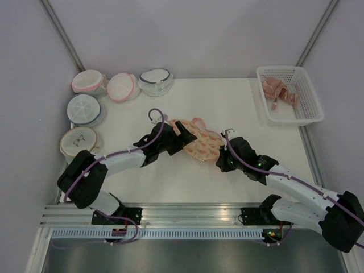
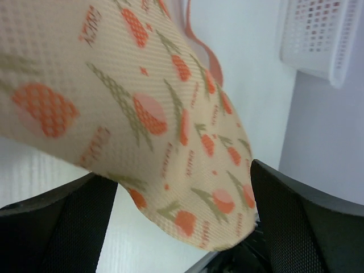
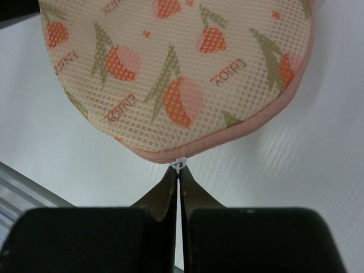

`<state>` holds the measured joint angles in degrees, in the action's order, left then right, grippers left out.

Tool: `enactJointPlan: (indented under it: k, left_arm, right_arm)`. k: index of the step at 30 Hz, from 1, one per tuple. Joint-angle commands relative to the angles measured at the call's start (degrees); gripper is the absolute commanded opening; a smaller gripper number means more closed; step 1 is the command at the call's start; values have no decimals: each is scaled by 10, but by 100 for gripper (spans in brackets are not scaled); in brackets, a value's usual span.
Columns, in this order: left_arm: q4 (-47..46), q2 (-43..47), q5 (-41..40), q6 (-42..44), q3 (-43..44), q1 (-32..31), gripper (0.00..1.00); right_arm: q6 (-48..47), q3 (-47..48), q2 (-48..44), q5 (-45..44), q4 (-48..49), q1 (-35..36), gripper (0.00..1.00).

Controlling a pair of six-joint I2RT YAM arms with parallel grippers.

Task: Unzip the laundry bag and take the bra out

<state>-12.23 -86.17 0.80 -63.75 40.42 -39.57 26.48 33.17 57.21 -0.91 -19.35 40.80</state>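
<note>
The laundry bag (image 1: 200,143), cream-peach with an orange print and a pink zip edge, lies mid-table between both arms. My left gripper (image 1: 177,133) is at its left end, and in the left wrist view that gripper (image 2: 182,230) is open, its black fingers (image 2: 62,227) wide apart around the bag (image 2: 142,114). My right gripper (image 1: 223,157) is at the bag's right end. In the right wrist view this gripper (image 3: 178,174) is shut on the small white zip pull (image 3: 180,164) at the bag's (image 3: 170,68) pink edge. The bra is in the white basket.
A white basket (image 1: 311,111) at the back right holds a peach-pink garment (image 1: 277,94); the basket (image 2: 318,34) also shows in the left wrist view. Several round white mesh bags (image 1: 122,86) sit along the back left. Grey walls close in the table.
</note>
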Motion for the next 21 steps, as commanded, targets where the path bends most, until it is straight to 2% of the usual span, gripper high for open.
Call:
enactJointPlan:
  k: [1, 6, 12, 16, 18, 21]
  left_arm:
    - [27, 37, 30, 0, 25, -4, 100]
    - [108, 183, -2, -97, -71, -31, 100]
    - [169, 326, 34, -194, -180, -57, 100]
    - [158, 370, 28, -262, -231, -81, 100]
    - [108, 391, 9, -277, -261, -84, 99]
    - [19, 406, -28, -295, -294, -85, 100]
  right_arm:
    - [16, 1, 14, 2, 22, 9, 0]
    - [24, -2, 53, 22, 77, 24, 0]
    - [33, 11, 109, 99, 186, 30, 0]
    - [47, 23, 142, 167, 268, 44, 0]
    - [52, 28, 156, 215, 309, 52, 0]
    - [40, 43, 171, 247, 309, 69, 0]
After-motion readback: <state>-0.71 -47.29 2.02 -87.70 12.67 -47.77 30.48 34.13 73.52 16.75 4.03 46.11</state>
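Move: The zipper pull at the laundry bag's near-right corner is held in the right fingers; from the left hand it lies some 8 cm back and 11 cm to the right, at about the same height. The bag's middle is about 4 cm right of the left hand, level with it fore and aft and roughly 3 cm lower; from the right hand it lies 8 cm ahead and 8 cm left. The pink loop is about 8 cm ahead and 3 cm right of the left hand. Back by some 14 cm and about 5 cm left, the wide-open left hand leaves the bag, arching up and then down while its fingers tip some 15 degrees lower, to come round nearer the zipper pull. The right hand keeps its pinch on the pull and sweeps it left about 10 cm towards that hand, dipping slightly first, rolling its left side up and turning counter-clockwise. ##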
